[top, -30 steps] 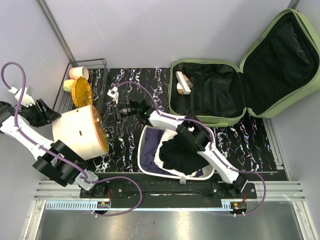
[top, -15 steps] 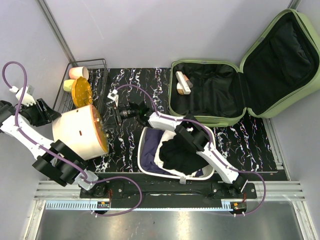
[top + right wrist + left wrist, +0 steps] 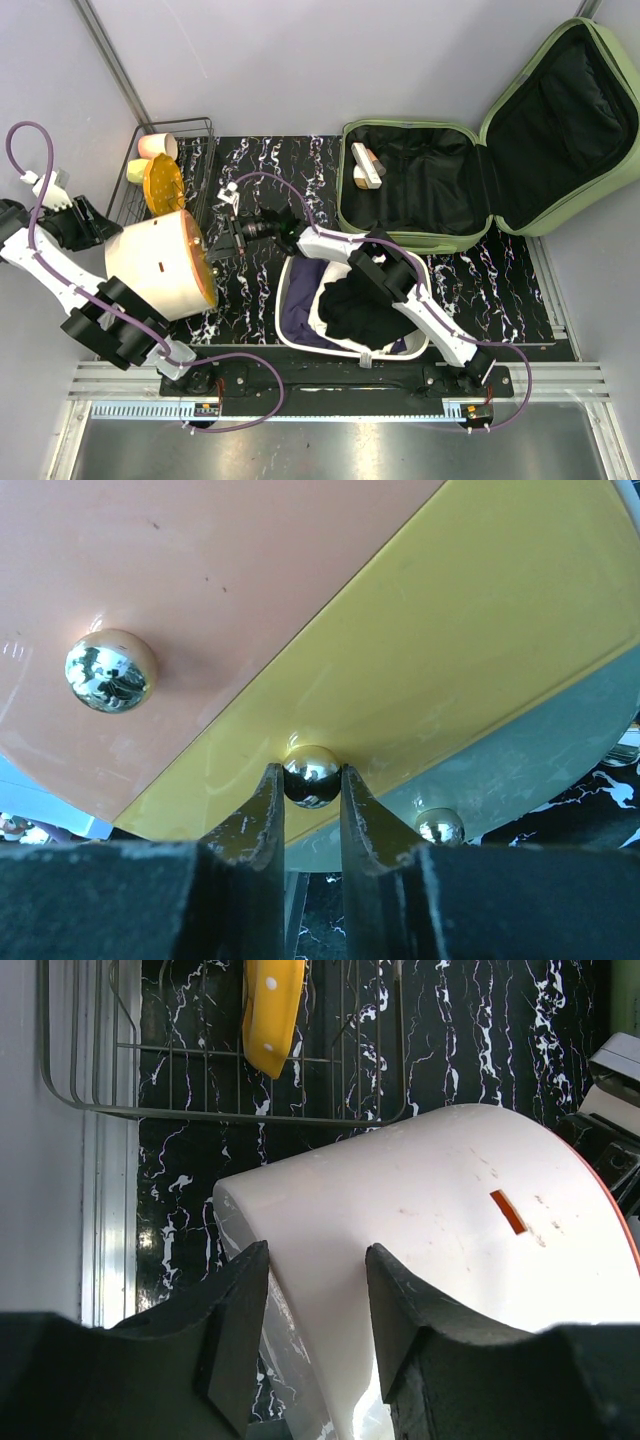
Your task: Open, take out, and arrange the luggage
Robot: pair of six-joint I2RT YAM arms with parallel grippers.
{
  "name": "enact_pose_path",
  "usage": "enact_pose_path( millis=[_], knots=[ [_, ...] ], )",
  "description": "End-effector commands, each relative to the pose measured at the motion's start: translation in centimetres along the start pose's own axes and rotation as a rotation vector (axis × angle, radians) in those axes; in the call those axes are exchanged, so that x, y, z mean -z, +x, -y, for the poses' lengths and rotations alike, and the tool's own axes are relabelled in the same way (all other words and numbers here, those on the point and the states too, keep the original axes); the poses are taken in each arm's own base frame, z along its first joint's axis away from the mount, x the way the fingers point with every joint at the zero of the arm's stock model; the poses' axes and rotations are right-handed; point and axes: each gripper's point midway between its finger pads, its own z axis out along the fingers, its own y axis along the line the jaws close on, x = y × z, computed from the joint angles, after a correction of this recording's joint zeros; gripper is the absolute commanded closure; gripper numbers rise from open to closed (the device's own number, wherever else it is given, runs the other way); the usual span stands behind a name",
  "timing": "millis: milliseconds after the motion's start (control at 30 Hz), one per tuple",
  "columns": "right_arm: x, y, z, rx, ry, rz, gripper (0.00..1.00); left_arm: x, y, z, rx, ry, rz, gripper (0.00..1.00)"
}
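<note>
The olive-green luggage lies open at the back right, its lid leaning against the wall. A small box rests on its black lining. At the left, my left gripper is shut on the back edge of a white round drawer case, holding it tilted. The case has orange, yellow and grey drawer fronts with gold ball knobs. My right gripper is shut on the yellow drawer's knob. From above, the right gripper sits against the case's front.
A wire rack at the back left holds a yellow dotted plate and a pink cup. A white bin with dark clothes stands in front of the luggage, under the right arm.
My right gripper has moved down a little at the drawer case's front and closed on the yellow drawer's gold knob. The left gripper and the case have stayed put.
</note>
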Motion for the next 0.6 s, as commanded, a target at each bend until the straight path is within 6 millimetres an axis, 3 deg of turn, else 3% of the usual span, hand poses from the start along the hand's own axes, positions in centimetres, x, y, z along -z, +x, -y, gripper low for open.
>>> enact_pose_path(
  millis=[0, 233, 567],
  knots=[
    [0.7, -0.9, -1.3, 0.03, -0.031, 0.007, 0.94, 1.2, 8.3, 2.2, 0.236, 0.018, -0.351, 0.54],
    [4.3, -1.9, 0.7, 0.017, 0.04, 0.031, 0.99, 1.1, 8.2, 1.6, 0.235, -0.002, -0.355, 0.54],
    [7.9, -3.0, 0.9, 0.045, 0.104, 0.038, 1.0, 0.9, 7.8, 0.9, 0.238, -0.014, -0.347, 0.55]
  ],
)
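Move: The yellow drawer's knob is already between the right fingertips. The round cabinet's middle lies about 11 cm to that hand's left and 3 cm back; the pink drawer's knob sits some 7 cm straight above the held one. The wire rack stands about 17 cm ahead and 9 cm left, lower. From the left hand, at the cabinet's rear top rim, the cabinet's middle is roughly 11 cm right, 6 cm back and 10 cm below. Still pinching the yellow drawer's knob, the right hand pulls it to the right, away from the left hand, about 5 cm and with a little forward drift, staying level. The left hand, fingers part-open and seeming to rest on the cabinet's rear rim, sinks some 3 cm and eases slightly back as it tips about 10 degrees further down. ##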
